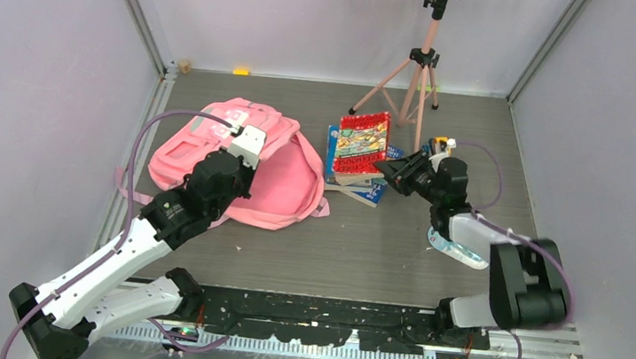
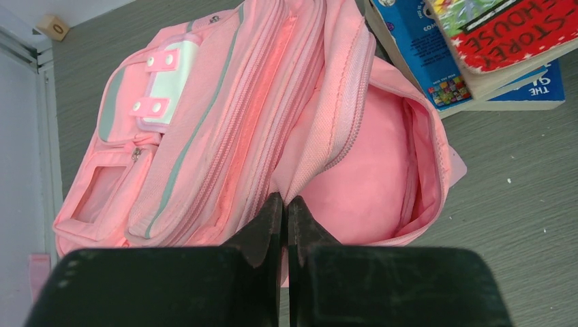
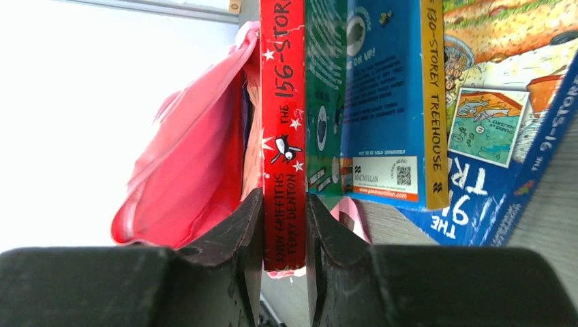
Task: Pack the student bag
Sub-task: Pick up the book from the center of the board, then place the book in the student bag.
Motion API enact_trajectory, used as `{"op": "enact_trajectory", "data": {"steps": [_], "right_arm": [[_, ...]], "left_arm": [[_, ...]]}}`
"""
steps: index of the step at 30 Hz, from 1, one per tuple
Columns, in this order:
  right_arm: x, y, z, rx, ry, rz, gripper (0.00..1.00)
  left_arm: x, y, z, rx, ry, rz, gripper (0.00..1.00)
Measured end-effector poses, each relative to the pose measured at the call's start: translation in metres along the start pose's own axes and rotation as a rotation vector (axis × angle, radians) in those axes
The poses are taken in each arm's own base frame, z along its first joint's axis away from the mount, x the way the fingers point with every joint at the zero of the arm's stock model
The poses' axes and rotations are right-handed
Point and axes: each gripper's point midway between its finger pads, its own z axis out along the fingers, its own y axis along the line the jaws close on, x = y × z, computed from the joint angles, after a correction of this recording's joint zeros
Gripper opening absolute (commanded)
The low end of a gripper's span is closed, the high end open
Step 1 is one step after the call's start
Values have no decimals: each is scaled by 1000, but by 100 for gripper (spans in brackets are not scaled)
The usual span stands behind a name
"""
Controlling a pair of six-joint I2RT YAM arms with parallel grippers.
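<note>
The pink student bag (image 1: 274, 184) lies on the table left of centre, its main compartment (image 2: 368, 177) gaping open toward the books. My left gripper (image 2: 285, 204) is shut on the bag's zip edge, and in the top view it sits over the bag's upper part (image 1: 252, 132). A red book (image 1: 361, 139) is held up above a stack of blue books (image 1: 358, 188) to the right of the bag. My right gripper (image 1: 384, 169) reaches in from the right. Both of its fingers press the red book's spine (image 3: 283, 102), so it is shut on that book (image 3: 284, 204).
A pink tripod (image 1: 419, 74) stands behind the books at the back. A small wooden block (image 1: 185, 66) and a yellow piece (image 1: 241, 71) lie by the back wall. White walls close in the table on three sides.
</note>
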Motion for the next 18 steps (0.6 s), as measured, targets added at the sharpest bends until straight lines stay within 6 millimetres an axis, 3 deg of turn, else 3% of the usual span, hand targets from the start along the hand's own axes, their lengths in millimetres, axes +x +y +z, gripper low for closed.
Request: {"op": "enact_trajectory", "data": {"steps": [6,10,13,18], "right_arm": [[-14,51,-36,16,-58,-174,1],[-13,73,-53,19,-52,-218,1],[0,82,-62,30,-18,-225,1],[43,86,-67,47,103,-201,1]], "left_arm": [[-1,1,-1,-4,-4,-2,0],[-2,2,-2,-7,-8,-4,0],[-3,3,-3,-9,-13,-6,0],[-4,6,-4,-18,-20,-13,0]]}}
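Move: About 21 cm to the right hand's left, 4 cm nearer the base and 6 cm lower, lies the open mouth of the pink bag, where the red book already in these fingers will go. The blue book left below is some 6 cm left, 3 cm farther out and 10 cm down; the dark-blue book under it is about 1 cm left, 1 cm ahead and 12 cm down. From the left hand the bag's mouth is roughly 8 cm right, 3 cm ahead and 16 cm below. Keeping its pinch on the red book's spine, the right hand climbs about 9 cm away from the blue books, drifting slightly right, then levels off while drawing back some 8 cm in all and speeding up, with a late swing left of about 3 cm. The wrist rolls some 10 degrees, left side down, and turns a little counter-clockwise. The left fingers stay shut on the bag's rim. ##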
